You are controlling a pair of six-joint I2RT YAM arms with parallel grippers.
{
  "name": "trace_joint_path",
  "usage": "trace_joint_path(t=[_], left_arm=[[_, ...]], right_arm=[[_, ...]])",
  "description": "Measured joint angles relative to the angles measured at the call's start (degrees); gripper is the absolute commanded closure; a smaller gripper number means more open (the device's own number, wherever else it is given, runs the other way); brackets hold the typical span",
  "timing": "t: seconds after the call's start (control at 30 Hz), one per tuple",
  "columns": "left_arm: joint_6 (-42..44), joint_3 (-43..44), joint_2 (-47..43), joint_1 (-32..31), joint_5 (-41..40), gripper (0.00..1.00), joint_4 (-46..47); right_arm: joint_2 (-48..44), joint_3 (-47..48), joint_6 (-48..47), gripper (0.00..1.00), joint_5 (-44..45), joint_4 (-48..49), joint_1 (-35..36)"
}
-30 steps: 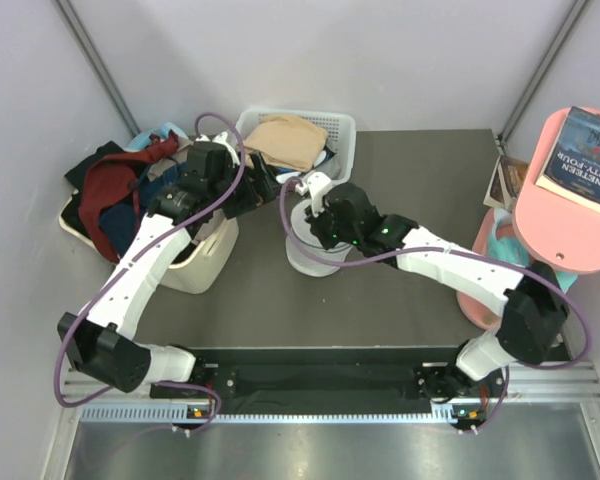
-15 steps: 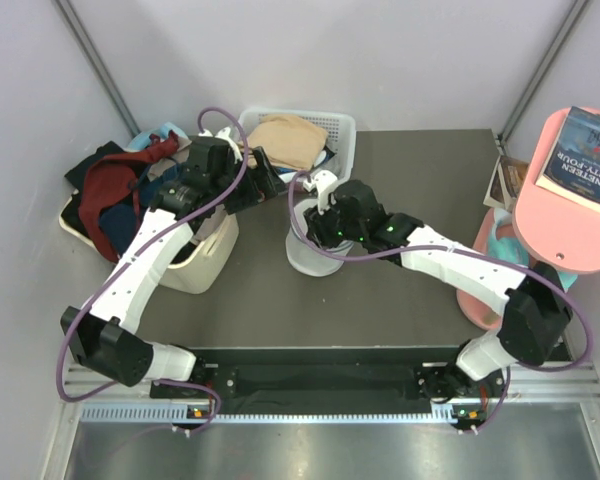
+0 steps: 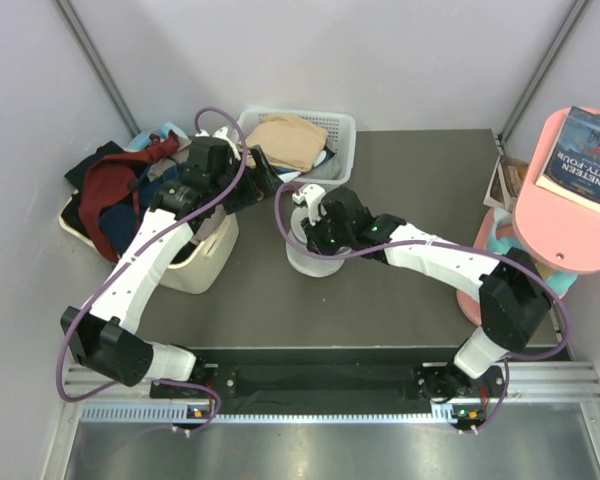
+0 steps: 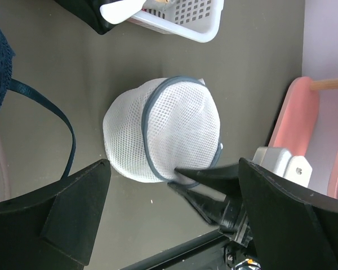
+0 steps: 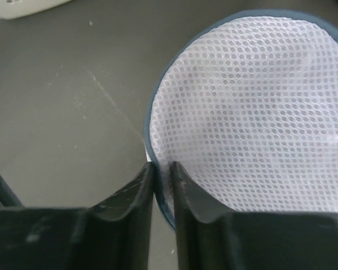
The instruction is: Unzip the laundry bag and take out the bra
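Note:
The laundry bag, a round white mesh pouch with a dark zipper rim, sits on the dark table just in front of the white basket. It also shows under the right arm. My right gripper has come in from the right and pinches the bag's rim between nearly closed fingers; the same pinch shows in the left wrist view. My left gripper hangs above and behind the bag, jaws wide open with nothing in them. The bra is hidden; only mesh shows.
A white slotted basket holding a tan garment stands behind the bag. A cream tub piled with a dark red cloth stands at the left. A pink stand with a book is at the right edge.
My right gripper has opened, lowered over the bag and closed down on its rim. The left arm stayed where it was, still open.

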Motion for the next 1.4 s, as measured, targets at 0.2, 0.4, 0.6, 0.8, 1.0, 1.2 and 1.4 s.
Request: trace_joint_path(t=[0.2,0.4,0.6,0.8,1.0,1.2,1.4], left_arm=[[0.0,0.0,0.0,0.0,0.0,0.01,0.0],[0.2,0.0,0.0,0.0,0.0,0.01,0.0],[0.5,0.0,1.1,-0.4,1.2,0.02,0.4],[1.1,0.0,4.2,-2.7,1.6,0.02,1.1],[1.5,0.0,8.9,-7.2,2.2,0.03,2.7],[1.9,0.0,16.1,-9.7,2.1,0.1,3.9],[3.2,-0.9,20.5,-10.1,1.7,0.56,3.8]], right_arm=[[0.2,0.2,-0.3,1.0,-0.7,-0.3,0.0],[-1.1,0.3,1.0,0.93,0.2,-0.8,-0.1],[-7.2,0.0,4.2,0.97,0.5,-0.3,-1.2],[-13.3,-4.1,8.3,1.0,3.1,1.9,-4.2],[-19.1,-11.6,12.6,1.0,7.9,4.0,-6.1],[-22.7,-14.7,15.5,1.0,10.8,4.9,-7.6],[-25.5,-16.4,17.6,0.98,13.9,4.7,-8.0]])
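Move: The laundry bag's middle lies about 4 cm ahead of the right hand, level sideways and some 5 cm below it; the parted fingertips are already at its zip edge. From the left hand, wide open and higher up, the bag is roughly 11 cm to the right, 2 cm back and 18 cm down. The white basket stands about 20 cm ahead of the left hand and 4 cm to its right, the clothes bin some 28 cm to its left and 2 cm ahead, both well below. The right fingers shut on the bag's zip edge, then lift the flap and drag it about 11 cm to the right, keeping the pinch while the wrist turns clockwise. Once that pull is under way, the left hand swings right and then drops some 14 cm to the bag's left rim, tipping further down, its fingers partly closing around the wall. ##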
